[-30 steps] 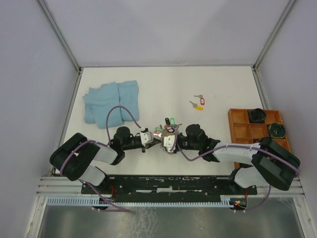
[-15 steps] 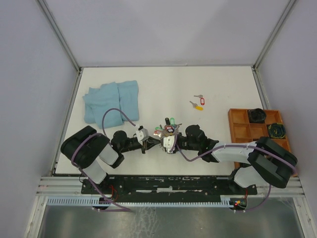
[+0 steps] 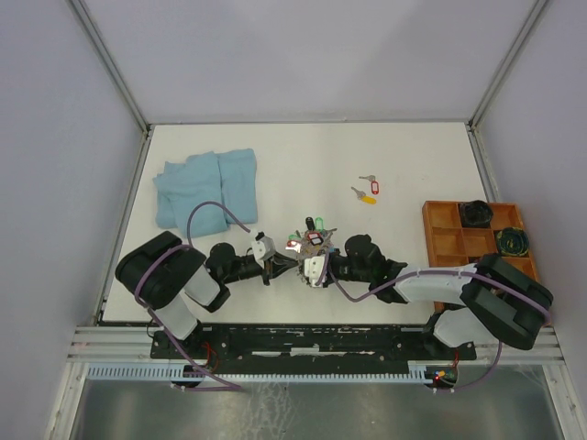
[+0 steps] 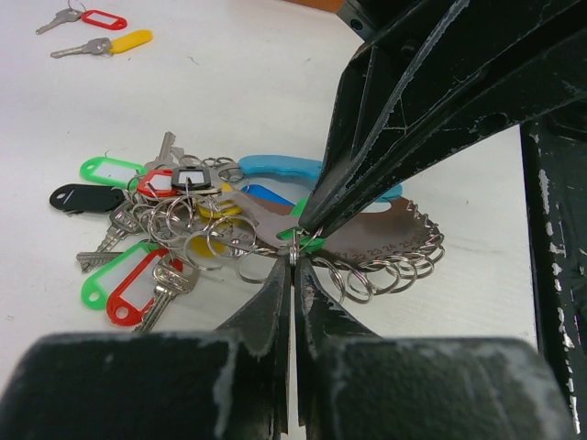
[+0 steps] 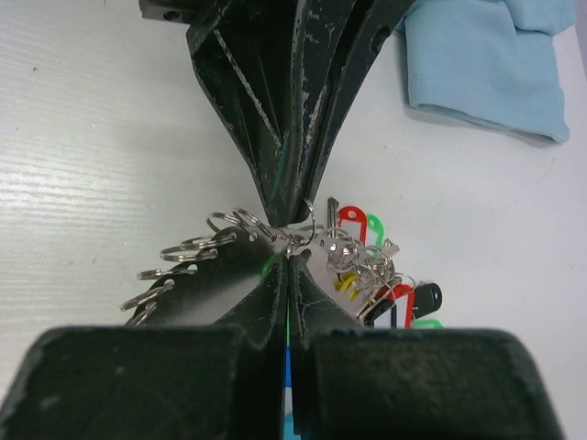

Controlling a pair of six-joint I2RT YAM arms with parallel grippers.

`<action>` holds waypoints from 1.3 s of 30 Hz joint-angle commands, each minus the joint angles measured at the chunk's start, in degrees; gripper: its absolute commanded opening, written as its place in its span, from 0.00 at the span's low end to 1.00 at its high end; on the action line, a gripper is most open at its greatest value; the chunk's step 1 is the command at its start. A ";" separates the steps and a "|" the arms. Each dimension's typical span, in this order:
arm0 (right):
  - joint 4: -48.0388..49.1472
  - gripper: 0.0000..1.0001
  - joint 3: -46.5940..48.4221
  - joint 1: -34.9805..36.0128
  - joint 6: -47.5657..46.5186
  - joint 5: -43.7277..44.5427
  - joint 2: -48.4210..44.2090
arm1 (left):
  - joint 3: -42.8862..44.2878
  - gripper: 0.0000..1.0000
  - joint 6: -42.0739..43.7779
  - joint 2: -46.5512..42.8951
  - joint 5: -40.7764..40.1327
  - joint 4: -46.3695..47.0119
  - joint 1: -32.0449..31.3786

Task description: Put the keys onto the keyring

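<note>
A heap of keys (image 4: 147, 266) with green, red, yellow and black tags lies hooked to a metal plate lined with keyrings (image 4: 394, 247); in the top view this bundle (image 3: 312, 238) sits near the table's front middle. My left gripper (image 4: 295, 266) is shut on one small keyring at the plate's edge. My right gripper (image 5: 289, 261) meets it tip to tip, shut at the edge of the metal plate. Two loose keys lie apart, one with a red tag (image 4: 101, 18), one with a yellow tag (image 4: 124, 41).
A folded blue cloth (image 3: 206, 188) lies at the back left. An orange compartment tray (image 3: 445, 240) with dark round items stands at the right edge. A blue carabiner (image 4: 275, 168) lies under the bundle. The loose keys (image 3: 367, 188) lie right of centre.
The left arm has folded in nearer its base and its wrist has shifted slightly. Both grippers stay shut, tip to tip at the bundle.
</note>
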 commanded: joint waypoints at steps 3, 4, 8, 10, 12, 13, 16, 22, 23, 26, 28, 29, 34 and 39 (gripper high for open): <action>-11.26 0.01 1.18 0.23 -4.67 4.28 -3.54 | 0.12 0.03 -0.84 -2.49 0.67 15.38 -0.06; -11.88 0.01 1.41 0.23 -5.42 4.84 -4.29 | 0.12 0.03 -0.77 -2.40 0.84 15.39 -0.06; -15.85 0.01 3.68 0.24 -8.77 5.96 -7.27 | 0.05 0.03 -0.12 -1.95 1.14 15.39 -0.06; -17.60 0.01 4.94 0.24 -10.06 5.58 -8.07 | -0.04 0.06 0.20 -1.88 1.19 15.43 -0.05; -17.80 0.01 5.66 0.24 -10.67 4.85 -8.33 | -0.13 0.10 0.45 -2.00 1.35 15.33 -0.06; -17.83 0.01 6.00 0.24 -10.90 4.50 -8.33 | -0.15 0.13 0.62 -1.94 1.40 15.33 -0.06; -17.98 0.01 7.00 0.24 -11.55 3.65 -8.14 | -0.08 0.20 0.81 -1.72 2.22 15.18 -0.06; -18.58 0.01 8.24 0.19 -12.03 2.58 -7.48 | 0.80 0.23 1.58 -2.33 4.25 11.76 -0.05; -19.08 0.01 8.47 0.24 -11.53 2.56 -7.31 | 0.97 0.23 1.94 -2.58 4.34 10.69 -0.08; -21.20 0.01 8.92 0.24 -9.27 2.14 -7.31 | 0.62 0.25 2.66 -3.99 2.90 8.75 -0.06; -22.45 0.01 9.88 0.24 -4.84 2.74 -7.56 | 0.38 0.26 2.17 -5.61 0.77 6.89 -0.06; -23.67 0.01 10.81 0.24 -1.66 3.59 -7.53 | 0.41 0.27 1.68 -6.39 -0.32 5.53 -0.07; -29.63 0.15 14.11 0.22 11.76 7.57 -7.62 | 1.09 0.31 -3.11 -11.12 -5.15 -4.12 -0.06; -32.32 0.28 15.24 0.23 20.74 9.26 -7.80 | 2.10 0.38 -7.24 -19.48 -8.65 -19.82 -0.06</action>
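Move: Just right of the left fingertips, some 2 cm off and slightly below, the green-tagged key sits right under the right fingertips; both hands are at the keyring's raised left edge. The keyring's middle lies about 4 cm to the left hand's right, 1 cm back and 3 cm below. Of the left hand, the red tag is roughly 5 cm ahead and 4 cm right, the black tag 9 cm ahead and 3 cm right, both some 4 cm lower. Letting go of the small ring at the keyring's edge, the left hand rises about 4 cm, its fingers parting on the way. The right hand first draws 1.5 cm to its right, tipping its fingers down, then climbs about 2.5 cm, swings some 10 degrees clockwise and opens last, freeing the green-tagged key. ##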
